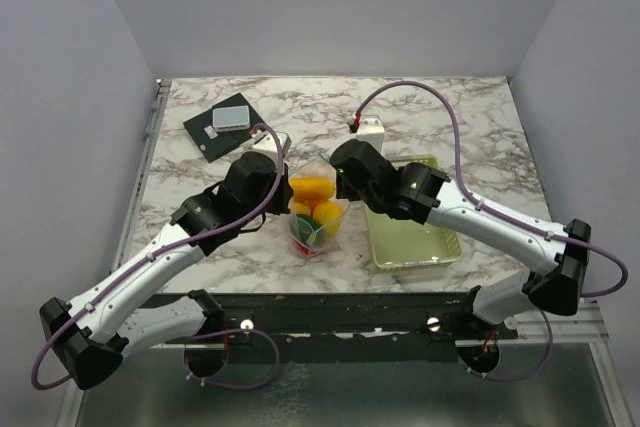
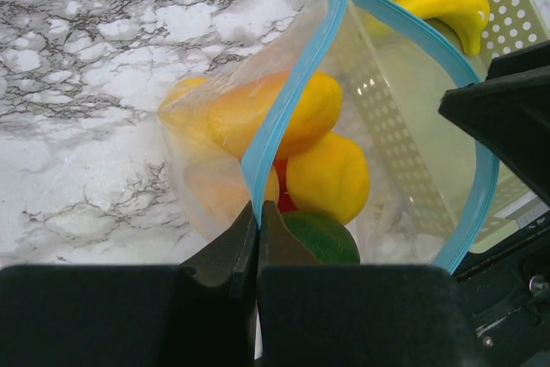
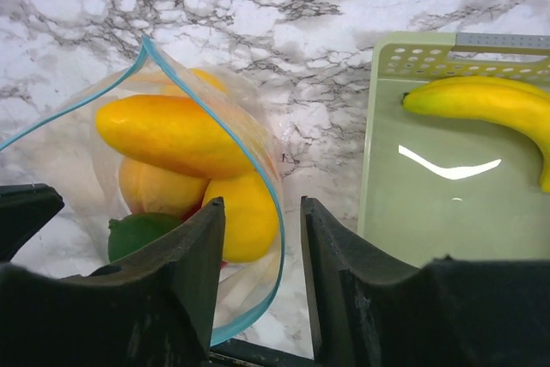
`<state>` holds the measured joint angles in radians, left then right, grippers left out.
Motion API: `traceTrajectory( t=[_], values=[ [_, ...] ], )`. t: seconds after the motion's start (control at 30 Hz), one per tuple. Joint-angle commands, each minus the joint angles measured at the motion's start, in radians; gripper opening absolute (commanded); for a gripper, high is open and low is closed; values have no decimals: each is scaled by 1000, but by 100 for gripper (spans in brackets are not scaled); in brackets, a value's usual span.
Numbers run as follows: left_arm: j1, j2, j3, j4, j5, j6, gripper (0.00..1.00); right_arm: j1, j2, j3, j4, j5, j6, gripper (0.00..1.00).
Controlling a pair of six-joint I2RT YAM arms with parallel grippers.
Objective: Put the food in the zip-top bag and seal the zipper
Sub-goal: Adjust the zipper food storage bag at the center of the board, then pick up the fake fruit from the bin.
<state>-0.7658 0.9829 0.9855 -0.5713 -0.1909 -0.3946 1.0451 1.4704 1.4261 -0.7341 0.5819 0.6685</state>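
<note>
The zip-top bag [image 1: 318,219] stands open in the middle of the table. Inside lies food [image 2: 331,176]: yellow and orange pieces, a bit of red and a green piece [image 2: 324,238]. My left gripper [image 2: 258,210] is shut on the blue zipper [image 2: 290,100] at the bag's near-left rim. My right gripper [image 3: 261,205] is open, and the opposite stretch of the zipper [image 3: 268,180] curves between its fingers without being pinched. A yellow banana [image 3: 491,102] lies in the pale green basket [image 3: 384,169], outside the bag.
The green basket [image 1: 412,232] sits right of the bag, under my right arm. A black slab with a grey box [image 1: 225,125] lies at the back left. The table's front edge runs close below the bag.
</note>
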Motion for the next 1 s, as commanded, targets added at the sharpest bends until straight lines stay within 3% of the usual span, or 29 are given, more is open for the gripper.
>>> traceTrajectory(
  t=[0.0, 0.4, 0.6, 0.77, 0.97],
  values=[
    [3, -22, -5, 30, -28, 27, 0, -7, -65, 4, -55, 66, 18, 48],
    [3, -40, -41, 48, -46, 54, 0, -88, -181, -108, -94, 91, 90, 55],
    [3, -50, -59, 62, -39, 52, 0, -175, -202, -184, -108, 104, 248, 59],
    [3, -59, -72, 71, -40, 54, 0, -244, -226, -267, -97, 120, 407, 71],
    [3, -77, -82, 76, -46, 54, 0, -304, -228, -324, -64, 97, 529, 77]
  ],
)
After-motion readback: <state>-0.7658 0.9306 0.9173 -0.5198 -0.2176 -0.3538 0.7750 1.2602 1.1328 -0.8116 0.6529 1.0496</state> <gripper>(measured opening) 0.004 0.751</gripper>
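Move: The banana, the last food in the tray, lies about 14 cm ahead of the right hand, 18 cm to its right and 18 cm below. The tray's middle is some 5 cm ahead, 20 cm right and 19 cm down. The filled bag's middle is roughly 2 cm ahead, 6 cm left and 14 cm below. From the left hand, the banana lies some 17 cm ahead and 30 cm to the right, 17 cm below. Rightward by about 13 cm, the right hand comes free of the bag's right-hand zipper rim, its fingers already parted, first lifting slightly, then dipping about 7 cm from that high point over the tray towards the banana. Its wrist swings some 30 degrees clockwise as the fingers spread wider. The left hand stays shut on the bag's left zipper edge, barely shifting. ##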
